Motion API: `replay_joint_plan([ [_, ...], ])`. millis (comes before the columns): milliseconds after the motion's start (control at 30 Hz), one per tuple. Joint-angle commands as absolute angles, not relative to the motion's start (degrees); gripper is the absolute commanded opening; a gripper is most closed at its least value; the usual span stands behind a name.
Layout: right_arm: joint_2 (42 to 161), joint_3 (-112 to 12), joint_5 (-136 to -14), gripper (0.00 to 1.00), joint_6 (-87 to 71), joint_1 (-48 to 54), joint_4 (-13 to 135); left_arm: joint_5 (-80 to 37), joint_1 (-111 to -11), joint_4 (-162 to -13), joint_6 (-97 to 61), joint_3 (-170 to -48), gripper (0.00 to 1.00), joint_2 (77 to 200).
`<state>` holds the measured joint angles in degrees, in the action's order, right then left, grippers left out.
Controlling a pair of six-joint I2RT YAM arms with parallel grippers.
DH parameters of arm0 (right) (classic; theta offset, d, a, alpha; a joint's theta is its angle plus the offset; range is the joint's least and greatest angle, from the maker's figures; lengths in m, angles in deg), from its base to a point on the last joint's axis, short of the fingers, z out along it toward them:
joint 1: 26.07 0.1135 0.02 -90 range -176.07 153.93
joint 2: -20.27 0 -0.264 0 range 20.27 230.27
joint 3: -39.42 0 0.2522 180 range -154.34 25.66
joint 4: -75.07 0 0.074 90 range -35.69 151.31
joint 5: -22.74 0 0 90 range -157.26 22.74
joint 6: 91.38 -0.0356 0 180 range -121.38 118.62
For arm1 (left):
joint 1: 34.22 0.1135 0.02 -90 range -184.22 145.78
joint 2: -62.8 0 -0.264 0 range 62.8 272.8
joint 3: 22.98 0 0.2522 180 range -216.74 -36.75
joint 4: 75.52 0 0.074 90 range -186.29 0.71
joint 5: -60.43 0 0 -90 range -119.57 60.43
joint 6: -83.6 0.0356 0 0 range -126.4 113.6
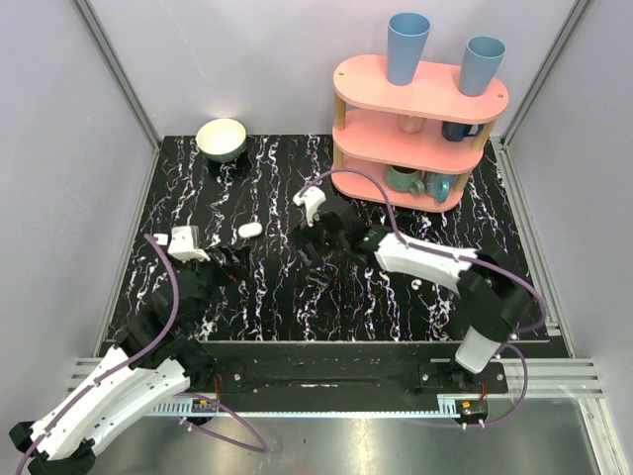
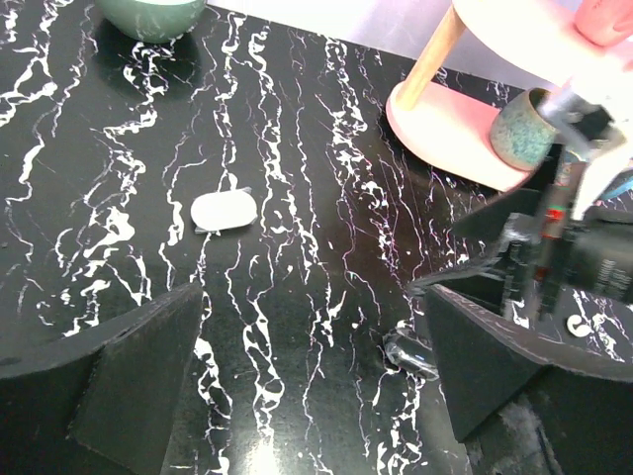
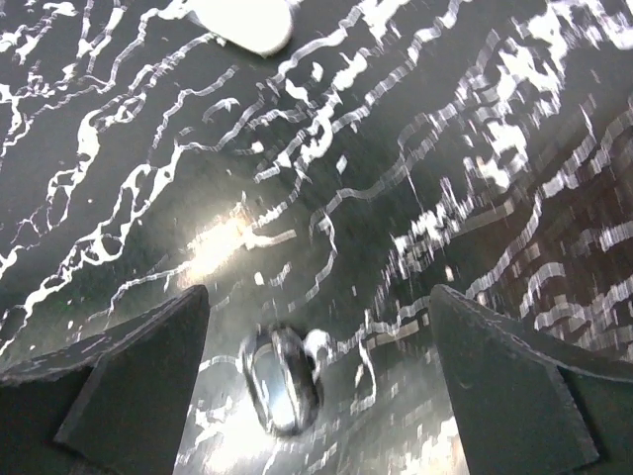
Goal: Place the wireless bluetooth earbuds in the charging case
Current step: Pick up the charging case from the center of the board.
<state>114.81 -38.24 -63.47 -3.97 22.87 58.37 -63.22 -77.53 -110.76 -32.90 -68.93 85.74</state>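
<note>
The white pill-shaped charging case [image 1: 250, 230] lies shut on the black marble table [image 1: 277, 188]; it also shows as the case [image 2: 225, 211] ahead of my left gripper and the case [image 3: 242, 22] at the top edge of the right wrist view. A small glossy oval piece [image 3: 282, 379], dark with a pale shiny face, is nearly as big as the white case. It lies loose on the table below my right gripper [image 3: 318, 307], which is open. The same piece [image 2: 408, 354] sits beside the right finger of my open left gripper [image 2: 309, 317]. Neither gripper holds anything.
A pink three-tier shelf [image 1: 420, 134] with blue cups and mugs stands at the back right. A pale bowl [image 1: 222, 139] sits at the back left. A tiny white speck [image 1: 417, 285] lies beside the right arm; I cannot tell what it is.
</note>
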Motion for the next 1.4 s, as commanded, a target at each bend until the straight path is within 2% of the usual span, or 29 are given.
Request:
replay_joint_plan([
  [0, 122.5, -46.7, -76.2, 1.0, 10.2, 21.4, 68.9, -64.4, -77.3, -114.1, -28.0, -72.7, 0.99, 82.6],
  [67, 127.3, -50.0, -82.3, 1.0, 10.6, 20.4, 68.5, -64.5, -77.3, -115.0, -28.0, -73.1, 0.99, 82.1],
  [100, 129.3, -55.7, -85.4, 1.0, 9.5, 18.3, 64.3, -64.2, -77.3, -115.2, -27.9, -73.3, 0.99, 81.5],
  [133, 131.9, -60.0, -94.8, 1.0, 9.2, 17.0, 59.4, -63.8, -77.3, -115.2, -27.8, -73.3, 0.99, 81.3],
  [200, 139.5, -70.8, -99.7, 0.97, 7.2, 15.3, 51.5, -63.1, -77.3, -115.6, -27.7, -73.7, 0.99, 80.6],
  [367, 149.2, -81.5, -108.3, 0.96, 6.9, 14.1, 48.4, -62.3, -77.3, -116.3, -27.3, -74.0, 0.99, 80.0],
  [633, 162.4, -97.2, -111.4, 0.94, 7.4, 14.2, 40.1, -61.6, -77.3, -114.4, -27.2, -72.8, 0.99, 78.1],
  [867, 174.3, -119.9, -108.2, 0.92, 7.3, 15.7, 30.0, -59.7, -77.3, -113.7, -27.0, -72.3, 0.99, 78.8],
  [1033, 176.4, -120.5, -101.5, 0.96, 10.7, 18.0, 29.2, -59.3, -77.4, -113.5, -27.0, -72.1, 0.99, 78.6],
  [1367, 180.5, -127.0, -98.5, 0.98, 11.4, 19.4, 27.6, -57.6, -77.3, -112.3, -26.4, -71.8, 0.99, 79.9],
])
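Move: The white charging case lies some 20 cm to the left of the empty right hand, about 9 cm ahead and 12 cm lower. The black case is roughly 4 cm back from that hand and 1 cm to its right, also about 12 cm down, and the green bowl stands about 20 cm beyond the white case and 11 cm farther left. From the left hand, the white case is about 18 cm ahead, 2 cm to the left and 22 cm below. The right hand, fingers wide open throughout, sweeps left and forward away from above the black case towards the white one, at first nearly level, then sinking as it keeps on leftwards, some 18 cm left, 8 cm forward and 9 cm down in all, while it turns about 35 degrees counter-clockwise and tips a little further down. It arrives low with the white case just beyond and between its open fingertips, not gripped, while the open left hand eases back and up by about 3 cm, out of the way. ##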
